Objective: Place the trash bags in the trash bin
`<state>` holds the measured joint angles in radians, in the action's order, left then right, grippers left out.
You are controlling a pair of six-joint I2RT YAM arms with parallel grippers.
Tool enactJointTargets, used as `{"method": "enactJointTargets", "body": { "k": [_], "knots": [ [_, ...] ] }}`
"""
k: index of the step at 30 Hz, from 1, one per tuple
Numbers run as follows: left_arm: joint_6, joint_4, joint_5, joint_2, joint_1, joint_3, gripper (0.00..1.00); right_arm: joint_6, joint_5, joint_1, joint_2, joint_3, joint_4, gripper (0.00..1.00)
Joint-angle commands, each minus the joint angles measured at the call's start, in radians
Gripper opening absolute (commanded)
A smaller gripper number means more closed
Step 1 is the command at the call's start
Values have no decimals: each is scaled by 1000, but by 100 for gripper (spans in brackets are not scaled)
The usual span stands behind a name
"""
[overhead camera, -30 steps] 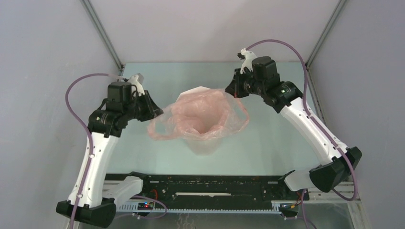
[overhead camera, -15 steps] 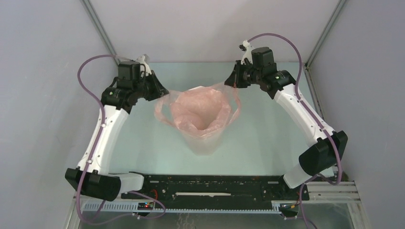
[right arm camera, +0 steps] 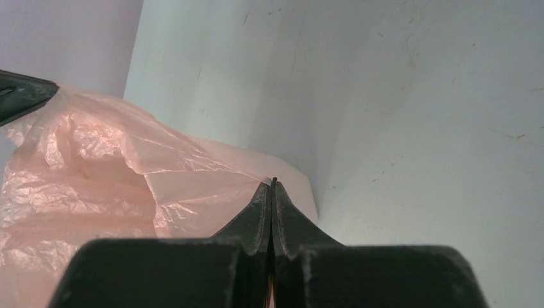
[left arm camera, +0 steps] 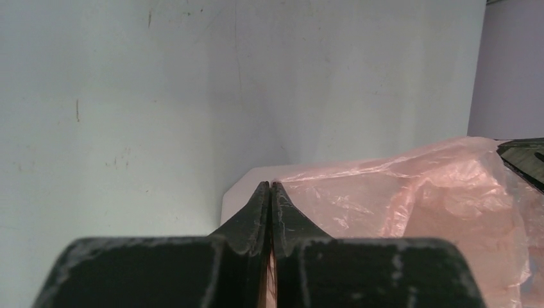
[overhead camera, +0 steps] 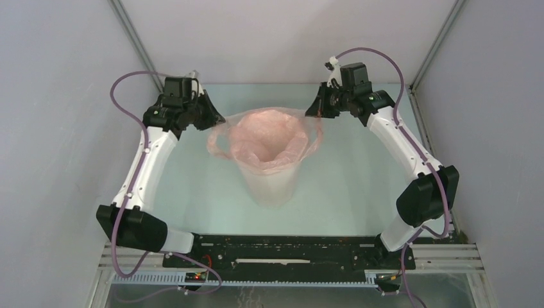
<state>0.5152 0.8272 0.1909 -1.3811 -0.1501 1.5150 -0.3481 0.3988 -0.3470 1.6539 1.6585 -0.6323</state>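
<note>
The white trash bin point(overhead camera: 272, 187) stands mid-table with the pale-pink trash bag point(overhead camera: 266, 136) spread over its mouth and sagging inside. One loop handle hangs off each side. My left gripper point(overhead camera: 222, 119) is shut on the bag's left edge. In the left wrist view its fingertips point(left arm camera: 270, 186) pinch a sliver of pink film, with the bag point(left arm camera: 423, 192) stretching off to the right. My right gripper point(overhead camera: 312, 113) is shut on the right edge. The right wrist view has its tips point(right arm camera: 274, 182) meeting on the film, and the bag point(right arm camera: 96, 160) lies to the left.
Grey walls enclose the table on three sides, with metal posts point(overhead camera: 136, 45) at the back corners. A black rail point(overhead camera: 289, 251) runs along the near edge between the arm bases. Purple cables point(overhead camera: 125, 83) loop off both wrists. Pale table surface point(overhead camera: 359, 186) surrounds the bin.
Both arms have moved toward the far side, drawing the bag's rim taut and further over the bin's mouth. The left gripper's jaws have come together on the film.
</note>
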Motion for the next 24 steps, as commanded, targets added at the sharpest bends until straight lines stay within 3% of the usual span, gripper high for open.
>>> {"method": "enactJointTargets", "body": {
  "k": [1, 14, 17, 19, 24],
  "knots": [
    [10, 4, 64, -22, 11, -52, 5, -22, 38, 8, -7, -14, -8, 0],
    [7, -1, 149, 147, 11, -326, 7, -76, 77, -6, -178, -289, 42, 0],
    [24, -13, 161, 175, 11, -382, 9, -94, 112, -7, -184, -292, 57, 8],
    [19, -10, 169, 191, 11, -381, 16, -120, 139, 4, -198, -287, 68, 16],
    [19, 70, 55, 282, 11, -312, 55, -180, 184, 62, -274, -287, -20, 47]
  ]
}}
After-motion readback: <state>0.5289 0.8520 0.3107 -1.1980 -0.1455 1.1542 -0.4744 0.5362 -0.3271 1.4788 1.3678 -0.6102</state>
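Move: Each hand already pinches the bag's far edge, at its own end. For the left hand, the middle of the trash bin's mouth lies about 17 cm to its right, 6 cm back and some 5 cm lower; the left handle loop hangs about 8 cm back of that hand. From the right hand the mouth's middle is roughly 16 cm left, 9 cm back and 5 cm lower, with the right loop about 8 cm back and 2 cm right. Both hands, still pinching the stretched bag edge, draw it down and back over the bin's far rim. The left drops first, ending about 8 cm lower and 8 cm back; the right goes some 6 cm back and 5 cm down, then rises a couple of centimetres. Both tip their fingers down about 10 degrees, then open to loosen their pinch, the film still lying between them. ##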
